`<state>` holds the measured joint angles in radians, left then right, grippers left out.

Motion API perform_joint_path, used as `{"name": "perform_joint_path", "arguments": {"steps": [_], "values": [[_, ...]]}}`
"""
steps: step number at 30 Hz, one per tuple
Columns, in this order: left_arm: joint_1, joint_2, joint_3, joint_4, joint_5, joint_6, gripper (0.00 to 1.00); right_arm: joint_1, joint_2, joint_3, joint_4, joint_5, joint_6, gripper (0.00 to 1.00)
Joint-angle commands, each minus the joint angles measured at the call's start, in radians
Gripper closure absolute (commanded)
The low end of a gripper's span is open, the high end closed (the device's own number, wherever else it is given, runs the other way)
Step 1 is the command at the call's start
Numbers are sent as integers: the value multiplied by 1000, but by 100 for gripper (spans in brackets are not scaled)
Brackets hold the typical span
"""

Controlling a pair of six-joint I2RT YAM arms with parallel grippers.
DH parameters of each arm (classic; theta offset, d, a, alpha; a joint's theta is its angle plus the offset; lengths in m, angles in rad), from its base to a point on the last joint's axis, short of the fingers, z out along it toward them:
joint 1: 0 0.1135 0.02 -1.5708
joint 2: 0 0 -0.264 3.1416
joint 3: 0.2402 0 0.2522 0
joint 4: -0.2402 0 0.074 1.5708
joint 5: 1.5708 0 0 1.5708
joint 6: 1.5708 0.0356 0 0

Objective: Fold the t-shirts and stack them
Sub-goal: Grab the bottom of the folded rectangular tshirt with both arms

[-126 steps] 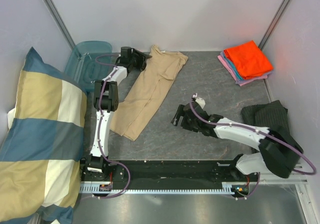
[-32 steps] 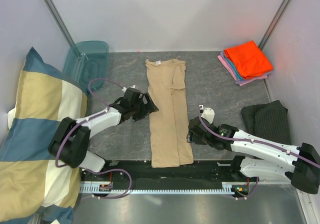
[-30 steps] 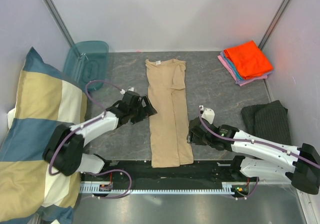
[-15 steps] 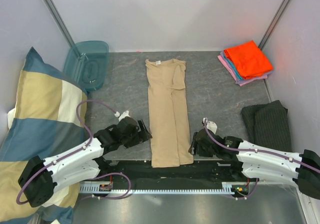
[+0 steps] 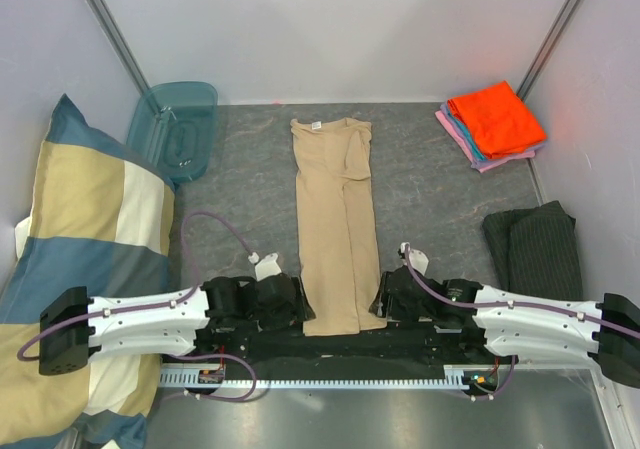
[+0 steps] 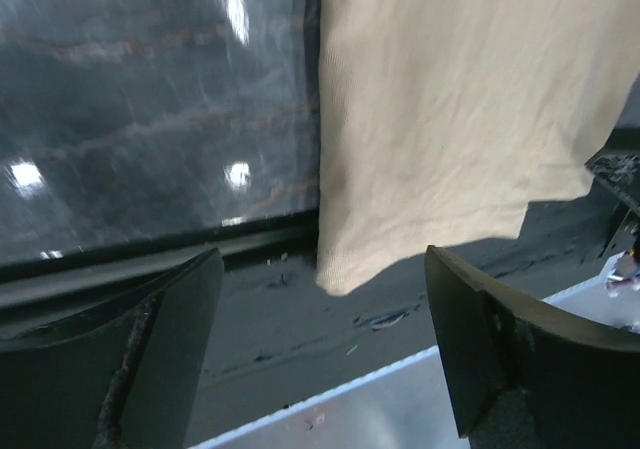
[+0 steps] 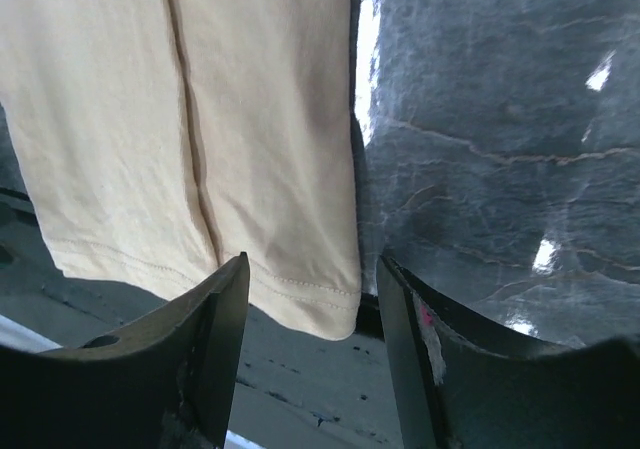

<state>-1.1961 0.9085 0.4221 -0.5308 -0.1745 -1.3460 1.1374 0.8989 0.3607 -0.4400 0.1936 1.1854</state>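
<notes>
A tan t-shirt, folded into a long narrow strip, lies down the middle of the table, collar at the far end. Its hem hangs a little over the near edge. My left gripper sits low at the hem's left corner, jaws wide open, the corner just ahead of the gap. My right gripper is at the hem's right corner, open, with that corner between its fingers, which are not closed on it. A stack of folded t-shirts, orange on top of blue and pink, lies at the far right.
A big blue-and-cream checked pillow fills the left side. A teal plastic bin stands at the far left. A dark grey striped cloth lies at the right. A black rail and a metal strip run along the near edge.
Both arms have drawn back along the shirt's sides to its hem at the near edge. The shirt has moved from a slant to straight down the middle.
</notes>
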Motion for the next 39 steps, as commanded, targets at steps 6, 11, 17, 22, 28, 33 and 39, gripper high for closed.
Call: {"name": "perform_joint_path", "arguments": {"steps": [6, 11, 17, 22, 28, 33, 39], "values": [[-122, 92, -14, -2, -100, -205, 22, 96, -2, 18, -57, 40, 112, 38], [-122, 133, -9, 55, -143, -205, 25, 134, 1, 11, -62, 50, 140, 38], [-123, 200, -6, 150, -152, -200, 36, 162, 17, 18, -68, 64, 157, 38], [-123, 248, -5, 179, -129, -203, 68, 165, 15, 15, -69, 70, 161, 38], [-125, 233, -11, 189, -128, -209, 72, 170, 5, 4, -68, 75, 174, 38], [-123, 198, -37, 189, -128, -226, 77, 168, 0, -2, -59, 75, 172, 43], [-123, 155, -60, 184, -122, -237, 91, 168, 8, -8, -45, 76, 171, 74]]}}
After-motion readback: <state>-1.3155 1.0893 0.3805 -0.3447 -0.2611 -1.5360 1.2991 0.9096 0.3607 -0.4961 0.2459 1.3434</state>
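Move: The left bottom corner of the folded t-shirt is about 3 cm to the left hand's right, 2 cm back and 3 cm below; the right bottom corner is roughly 19 cm to that hand's right and 2 cm back. From the right hand, its own right bottom corner lies some 4 cm straight back and 1 cm lower. The folded layer's inner edge at the hem is 6 cm to the right hand's left and 3 cm back. Down about 3 cm and some 2 cm to its right, after a short pull back of 2 cm that it partly regains, the left hand sinks onto the shirt's left bottom corner and closes nearly shut, pinching the edge just above the hem. The right hand slides back about 3 cm, almost level, to the right corner, waits there, then begins closing on the cloth. ##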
